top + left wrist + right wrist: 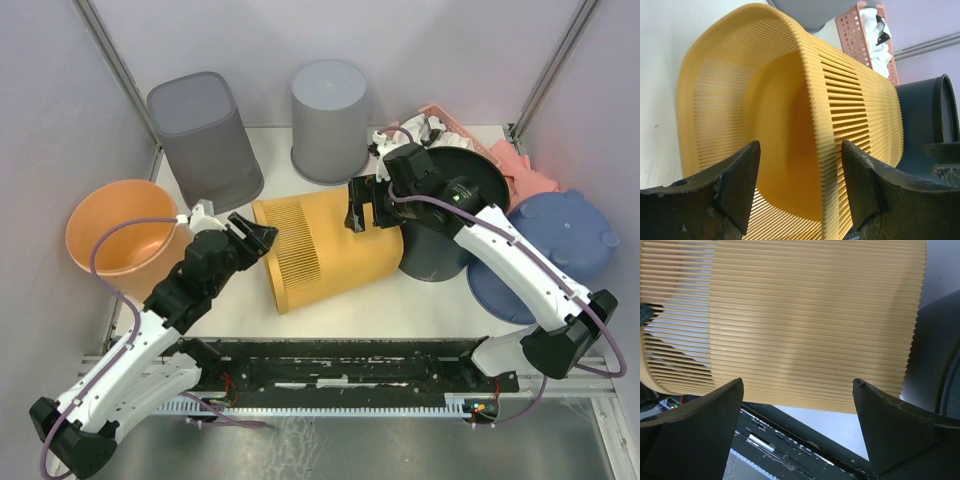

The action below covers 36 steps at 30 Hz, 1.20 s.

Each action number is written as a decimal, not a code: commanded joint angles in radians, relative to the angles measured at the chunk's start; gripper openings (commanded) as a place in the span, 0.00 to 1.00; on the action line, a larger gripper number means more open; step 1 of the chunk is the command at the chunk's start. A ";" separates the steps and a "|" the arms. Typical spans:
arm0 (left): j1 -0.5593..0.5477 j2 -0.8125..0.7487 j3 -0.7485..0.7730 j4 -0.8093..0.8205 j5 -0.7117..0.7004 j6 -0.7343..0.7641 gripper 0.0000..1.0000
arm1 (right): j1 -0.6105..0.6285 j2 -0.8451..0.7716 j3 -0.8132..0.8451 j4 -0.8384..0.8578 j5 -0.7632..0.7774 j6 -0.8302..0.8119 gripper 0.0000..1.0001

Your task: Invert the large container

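The large container (330,245) is a yellow slatted basket lying on its side mid-table, with its mouth facing left toward my left arm. My left gripper (262,240) is at that mouth and stands open. In the left wrist view the basket's rim (827,150) runs between the left gripper's (801,145) jaws, with a gap on each side. My right gripper (365,210) is open and hovers over the basket's upper right wall, near its base. In the right wrist view the slatted wall (805,315) fills the space beyond the right gripper's (797,382) wide-spread jaws, and nothing is between them.
Two grey bins stand upside down at the back, a squarish one (205,135) and a round one (330,120). An orange bucket (120,230) is at the left. A dark round bin (450,220), a blue tub (560,250) and a pink perforated basket (470,140) crowd the right. A black rail (350,375) lines the near edge.
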 commanded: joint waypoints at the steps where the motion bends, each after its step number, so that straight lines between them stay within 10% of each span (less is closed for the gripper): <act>1: 0.001 -0.059 0.053 -0.126 -0.043 0.079 0.73 | -0.004 0.033 0.061 -0.019 0.096 -0.070 0.99; 36: 0.002 -0.128 0.121 -0.484 -0.265 0.112 0.29 | -0.007 0.107 0.120 -0.021 0.234 -0.136 0.99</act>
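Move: The yellow container lies on its side with its open rim towards the left. Its middle is about 10 cm right of the left hand, level with it fore-and-aft and some 8 cm lower; the left fingers already straddle its upper rim. The upturned grey bin stands roughly 18 cm ahead and 10 cm left of that hand. From the right hand, the yellow container's middle is some 5 cm left, 2 cm back and 13 cm below, and the black container about 15 cm right, level fore-and-aft, 11 cm lower. The left hand eases back and left about 2 cm at the yellow container's rim, nearly pauses while its fingers close from wide to narrow and pinch the upper wall, then draws left another 3 cm or so with the rim in its grip, its left side rolled up some 10 degrees. Meanwhile the open right hand goes forward and down about 3 cm each over the closed end, rolling its left side down nearly 15 degrees, holds there, then lifts about 1 cm at the last; whether it touches the container can't be seen. ##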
